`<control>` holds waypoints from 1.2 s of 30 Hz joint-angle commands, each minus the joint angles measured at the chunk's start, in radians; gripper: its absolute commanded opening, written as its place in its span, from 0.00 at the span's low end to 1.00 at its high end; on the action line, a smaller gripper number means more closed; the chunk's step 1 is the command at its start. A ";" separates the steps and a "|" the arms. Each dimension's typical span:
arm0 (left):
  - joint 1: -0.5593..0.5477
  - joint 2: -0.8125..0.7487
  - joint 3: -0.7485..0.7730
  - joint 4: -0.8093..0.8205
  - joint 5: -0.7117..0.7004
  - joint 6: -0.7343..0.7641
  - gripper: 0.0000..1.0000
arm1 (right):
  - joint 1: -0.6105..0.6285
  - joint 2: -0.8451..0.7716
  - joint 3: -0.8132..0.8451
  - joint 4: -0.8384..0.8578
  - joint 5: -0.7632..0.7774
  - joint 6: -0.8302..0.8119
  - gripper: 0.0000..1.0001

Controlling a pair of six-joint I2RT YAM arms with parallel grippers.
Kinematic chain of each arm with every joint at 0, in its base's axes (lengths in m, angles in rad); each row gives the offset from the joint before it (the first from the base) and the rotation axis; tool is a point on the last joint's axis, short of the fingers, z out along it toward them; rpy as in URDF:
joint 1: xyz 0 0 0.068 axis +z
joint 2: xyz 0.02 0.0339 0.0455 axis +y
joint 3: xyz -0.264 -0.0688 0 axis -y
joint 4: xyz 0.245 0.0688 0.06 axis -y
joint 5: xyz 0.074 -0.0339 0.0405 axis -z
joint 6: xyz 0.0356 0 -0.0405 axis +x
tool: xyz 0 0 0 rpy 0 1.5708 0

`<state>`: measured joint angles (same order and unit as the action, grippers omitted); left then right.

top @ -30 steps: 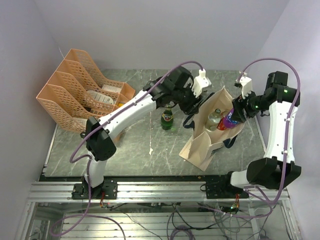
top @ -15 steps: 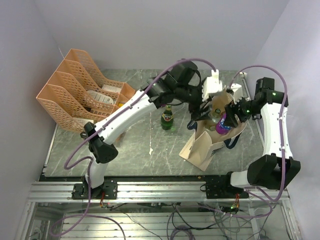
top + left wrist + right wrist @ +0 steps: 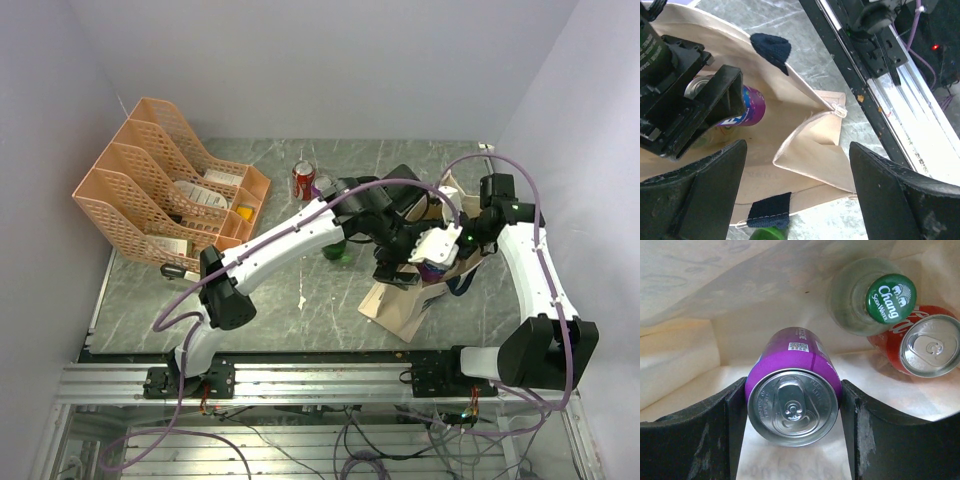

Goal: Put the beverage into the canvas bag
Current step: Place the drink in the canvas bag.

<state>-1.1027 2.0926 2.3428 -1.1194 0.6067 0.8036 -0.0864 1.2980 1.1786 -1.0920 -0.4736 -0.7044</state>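
A purple beverage can (image 3: pixel 792 390) sits between my right gripper's (image 3: pixel 793 412) fingers, which are shut on its sides, low inside the canvas bag (image 3: pixel 685 285). A Chang soda water bottle (image 3: pixel 875 300) and a red cola can (image 3: pixel 927 347) stand in the bag beside it. From above, the cream canvas bag (image 3: pixel 398 305) stands at the table's right. My left gripper (image 3: pixel 797 192) hovers open over the bag's near rim (image 3: pixel 810 145), holding nothing. The left wrist view shows the right gripper with the purple can (image 3: pixel 749 111) in the bag's mouth.
A green bottle (image 3: pixel 338 252) stands left of the bag, partly under the left arm. A red can (image 3: pixel 303 180) stands farther back on the table. Orange file trays (image 3: pixel 150 190) fill the back left. Navy handles (image 3: pixel 771 47) hang from the bag's rim.
My left gripper has opened and swung over the bag toward its near side. My right gripper has sunk into the bag with the purple can.
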 commanded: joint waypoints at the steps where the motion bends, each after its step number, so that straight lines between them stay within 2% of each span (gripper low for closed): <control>1: -0.009 -0.005 -0.032 -0.053 -0.002 0.122 0.92 | 0.033 -0.015 -0.035 0.158 0.050 0.070 0.00; 7: -0.028 0.047 -0.015 -0.040 -0.008 0.178 0.89 | 0.036 0.015 -0.073 0.225 0.113 0.097 0.00; 18: -0.017 0.087 -0.001 -0.046 0.035 0.259 0.68 | 0.052 0.067 -0.146 0.306 0.115 0.092 0.02; 25: -0.015 0.081 -0.021 -0.036 0.054 0.269 0.44 | 0.055 0.077 -0.223 0.358 0.162 0.091 0.02; 30: -0.013 0.075 -0.030 -0.036 0.058 0.281 0.11 | 0.053 0.092 -0.219 0.398 0.238 0.111 0.02; 31: -0.013 0.073 -0.032 -0.036 0.058 0.283 0.08 | 0.054 0.090 -0.217 0.403 0.249 0.107 0.02; 36: -0.011 0.070 -0.032 -0.048 0.059 0.305 0.07 | 0.046 0.082 -0.196 0.427 0.296 0.090 0.02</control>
<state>-1.1179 2.1700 2.3138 -1.1572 0.6277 1.0702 -0.0303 1.3716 0.9699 -0.7677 -0.3134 -0.5865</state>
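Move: The near end rim of the canvas bag, a soft folded edge, lies about 5 cm below the open left hand and 1 cm to its right. The purple can in the right gripper is some 6 cm ahead of the left hand, 6 cm to its right and 10 cm lower. From the right hand, the free spot on the bag floor is 2 cm ahead, 1 cm right and some 14 cm down; the Chang bottle stands about 7 cm ahead and 1 cm left, the red can roughly 9 cm ahead and 3 cm right, both with their middles lower. The right hand, keeping its grip near the top of the purple can, lowers it about 7 cm deeper into the canvas bag, easing some 2 cm forward on the way so the can comes in close beside the Chang bottle, then stops there without letting go. Meanwhile the left hand sinks about 5 cm onto the near end of the bag, turning some 10 degrees clockwise, then holds its place while its wide-open fingers shut almost fully and pinch the folded canvas rim. ##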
